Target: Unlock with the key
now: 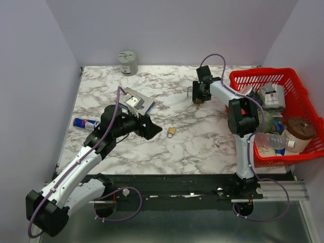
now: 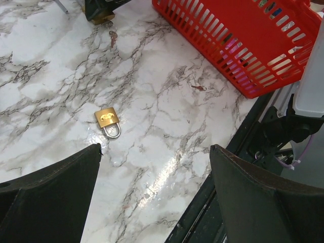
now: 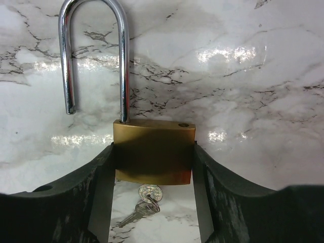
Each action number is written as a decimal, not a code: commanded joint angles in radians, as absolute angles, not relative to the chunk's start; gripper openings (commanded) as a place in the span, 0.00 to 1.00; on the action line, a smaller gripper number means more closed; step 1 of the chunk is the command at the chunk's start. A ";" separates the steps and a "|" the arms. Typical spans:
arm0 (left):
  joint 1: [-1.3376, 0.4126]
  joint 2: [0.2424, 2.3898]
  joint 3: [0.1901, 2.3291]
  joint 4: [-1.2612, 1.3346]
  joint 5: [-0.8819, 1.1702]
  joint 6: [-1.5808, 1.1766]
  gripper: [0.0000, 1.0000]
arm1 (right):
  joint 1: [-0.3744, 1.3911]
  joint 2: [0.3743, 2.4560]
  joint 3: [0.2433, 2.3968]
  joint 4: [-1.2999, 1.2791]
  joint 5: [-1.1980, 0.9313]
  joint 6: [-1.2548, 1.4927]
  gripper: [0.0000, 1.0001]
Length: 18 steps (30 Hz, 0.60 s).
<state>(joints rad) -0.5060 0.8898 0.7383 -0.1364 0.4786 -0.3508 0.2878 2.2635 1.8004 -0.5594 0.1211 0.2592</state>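
My right gripper (image 3: 153, 148) is opening around the brass body of a large padlock (image 3: 153, 134), one finger on each side. Its steel shackle (image 3: 123, 61) is sprung open, with one leg free of the body. A key (image 3: 150, 193) sits in the bottom of the lock, and a second key hangs from its ring. In the top view this gripper (image 1: 199, 96) is at the back of the table beside the basket. A small closed brass padlock (image 1: 171, 131) (image 2: 108, 121) lies flat mid-table. My left gripper (image 1: 152, 130) (image 2: 155, 147) hovers just left of it, open and empty.
A red basket (image 1: 298, 76) (image 2: 212, 40) with bottles and boxes fills the right side. A blue drink can (image 1: 85, 123) lies at the left edge. A blue-and-white box (image 1: 137, 103) lies behind the left arm. A grey tin (image 1: 128, 63) stands at the back wall.
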 commanded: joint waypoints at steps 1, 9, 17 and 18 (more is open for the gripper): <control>-0.502 0.894 0.735 -0.146 0.454 -0.339 0.95 | 0.284 2.289 1.824 -0.611 0.084 0.210 0.66; -0.502 0.891 0.736 -0.146 0.407 -0.359 0.98 | 0.282 2.201 1.796 -0.604 0.008 0.183 0.87; -0.502 0.873 0.736 -0.143 0.355 -0.387 0.99 | 0.331 2.053 1.763 -0.604 0.018 0.163 0.94; -0.502 0.870 0.738 -0.141 0.350 -0.391 0.99 | 0.340 2.018 1.756 -0.604 0.018 0.161 0.94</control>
<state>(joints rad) -0.5056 0.8921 0.7383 -0.1387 0.4099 -0.3679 0.3084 2.1460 1.7733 -0.5865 0.0357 0.1879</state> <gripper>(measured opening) 0.988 0.936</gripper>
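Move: The large padlock, its shackle swung open, is still between the right fingers, its body at the hand point and about 1 cm below it. Its keys lie some 5 cm back from the hand, and the small padlock is about 19 cm back and 16 cm to the left. From the idle left hand, the large padlock lies roughly 27 cm ahead, 24 cm to the right and 22 cm lower. Letting go of the large padlock's body, the right fingers spread from their grip to nearly wide open while the hand stays low over the table. Then the hand lifts clear, about 5 cm up, with 2 cm to the left and a slight draw back, turning a few degrees counter-clockwise. ##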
